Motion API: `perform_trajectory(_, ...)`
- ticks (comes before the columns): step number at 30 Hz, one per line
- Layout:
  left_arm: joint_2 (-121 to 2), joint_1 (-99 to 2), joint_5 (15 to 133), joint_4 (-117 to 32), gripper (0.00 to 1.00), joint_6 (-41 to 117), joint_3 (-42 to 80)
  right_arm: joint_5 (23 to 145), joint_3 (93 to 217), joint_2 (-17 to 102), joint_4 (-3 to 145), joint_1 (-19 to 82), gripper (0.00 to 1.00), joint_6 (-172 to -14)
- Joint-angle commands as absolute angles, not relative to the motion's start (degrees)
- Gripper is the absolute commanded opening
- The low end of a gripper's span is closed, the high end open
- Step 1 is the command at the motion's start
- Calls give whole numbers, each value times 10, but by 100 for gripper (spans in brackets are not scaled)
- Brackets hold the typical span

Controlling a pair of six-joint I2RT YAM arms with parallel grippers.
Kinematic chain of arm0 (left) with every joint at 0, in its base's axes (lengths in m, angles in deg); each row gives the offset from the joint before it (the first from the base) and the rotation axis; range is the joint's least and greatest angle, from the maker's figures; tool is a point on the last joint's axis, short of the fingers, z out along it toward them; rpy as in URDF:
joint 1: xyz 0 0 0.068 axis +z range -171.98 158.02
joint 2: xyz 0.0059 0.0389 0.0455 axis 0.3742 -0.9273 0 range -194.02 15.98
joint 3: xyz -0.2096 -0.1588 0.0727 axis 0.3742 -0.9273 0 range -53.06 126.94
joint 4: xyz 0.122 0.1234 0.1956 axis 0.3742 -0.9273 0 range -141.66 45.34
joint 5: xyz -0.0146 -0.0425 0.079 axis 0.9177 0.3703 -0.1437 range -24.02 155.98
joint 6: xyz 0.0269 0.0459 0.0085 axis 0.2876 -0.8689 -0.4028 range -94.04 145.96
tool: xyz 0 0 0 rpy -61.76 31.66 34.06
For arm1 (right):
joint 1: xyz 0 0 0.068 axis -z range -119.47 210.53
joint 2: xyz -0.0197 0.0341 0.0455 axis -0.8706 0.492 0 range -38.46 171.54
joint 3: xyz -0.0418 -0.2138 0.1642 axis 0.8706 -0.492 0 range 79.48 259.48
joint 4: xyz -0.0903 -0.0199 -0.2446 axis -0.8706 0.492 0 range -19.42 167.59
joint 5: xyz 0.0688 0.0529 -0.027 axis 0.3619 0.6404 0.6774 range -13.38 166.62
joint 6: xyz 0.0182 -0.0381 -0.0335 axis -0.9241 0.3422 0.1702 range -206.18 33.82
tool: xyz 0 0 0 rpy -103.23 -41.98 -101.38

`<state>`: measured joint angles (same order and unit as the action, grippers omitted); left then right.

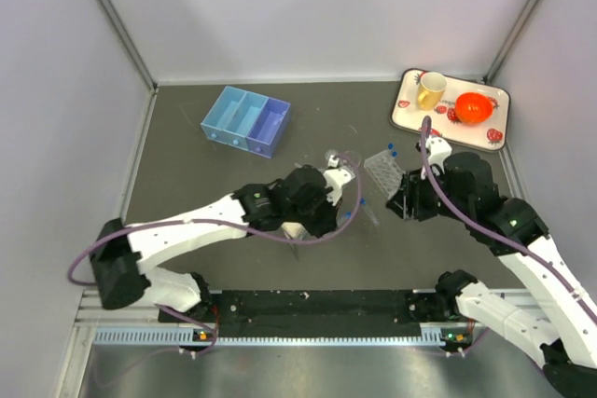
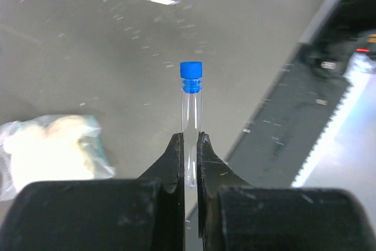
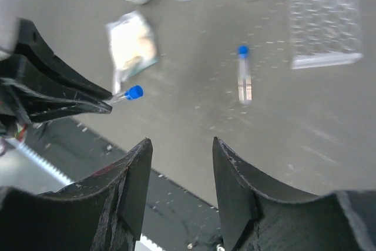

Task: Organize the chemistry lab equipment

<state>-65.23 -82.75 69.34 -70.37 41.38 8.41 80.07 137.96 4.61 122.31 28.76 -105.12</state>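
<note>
My left gripper (image 2: 190, 139) is shut on a small clear blue-capped tube (image 2: 191, 101), which sticks out past the fingertips above the table; the right wrist view shows that tube (image 3: 128, 94) too. A small bag of white material (image 2: 50, 151) lies just to its left. A second tube (image 3: 244, 76) lies on the table near the clear plastic tube rack (image 3: 323, 19). My right gripper (image 3: 181, 142) is open and holds nothing, hovering beside the rack (image 1: 382, 172). Tiny clear beakers (image 1: 340, 157) stand at mid-table, and the blue three-compartment tray (image 1: 245, 120) sits at the back left.
A white strawberry-patterned tray (image 1: 494, 123) at the back right carries a yellow mug (image 1: 430, 90) and an orange bowl (image 1: 474, 107). The black mounting rail (image 1: 308, 305) runs along the near edge. Grey walls enclose the table on three sides.
</note>
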Motion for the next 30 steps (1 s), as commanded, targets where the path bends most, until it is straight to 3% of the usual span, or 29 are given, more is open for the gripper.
perform_trajectory(1,-565,-823,884,-678,0,432,64,987,1374,27,1153,284,46,-1036)
perform_trajectory(7,-485,-814,1019,-594,0,464,22,1123,1361,12,1105,282,48,-1047)
perform_trajectory(14,-439,-793,1080,-539,0,491,-1,1220,1345,12,1036,283,49,-1087)
perform_trajectory(30,-441,-773,1145,-469,0,524,-13,1207,1319,22,970,204,49,-1133)
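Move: The left hand's closed fingers already hold a capped test tube; the right gripper, its meeting place, is about 17 cm to its right, 2 cm ahead and 9 cm higher. From the right hand, that held tube lies some 15 cm left, 1 cm back and 10 cm lower. A loose tube lies 5 cm ahead, 4 cm left and 22 cm below the right hand, the rack roughly 16 cm straight ahead and 20 cm down. Up and back, the left hand lifts the held tube about 14 cm and draws it some 10 cm towards the base, swinging its fingers up from a steep slant to nearly level, pointing right. The open right hand comes to meet it, about 10 cm back and 10 cm left while rising 6 cm, turning counter-clockwise until its fingers point left at the blue cap; they stay open. ##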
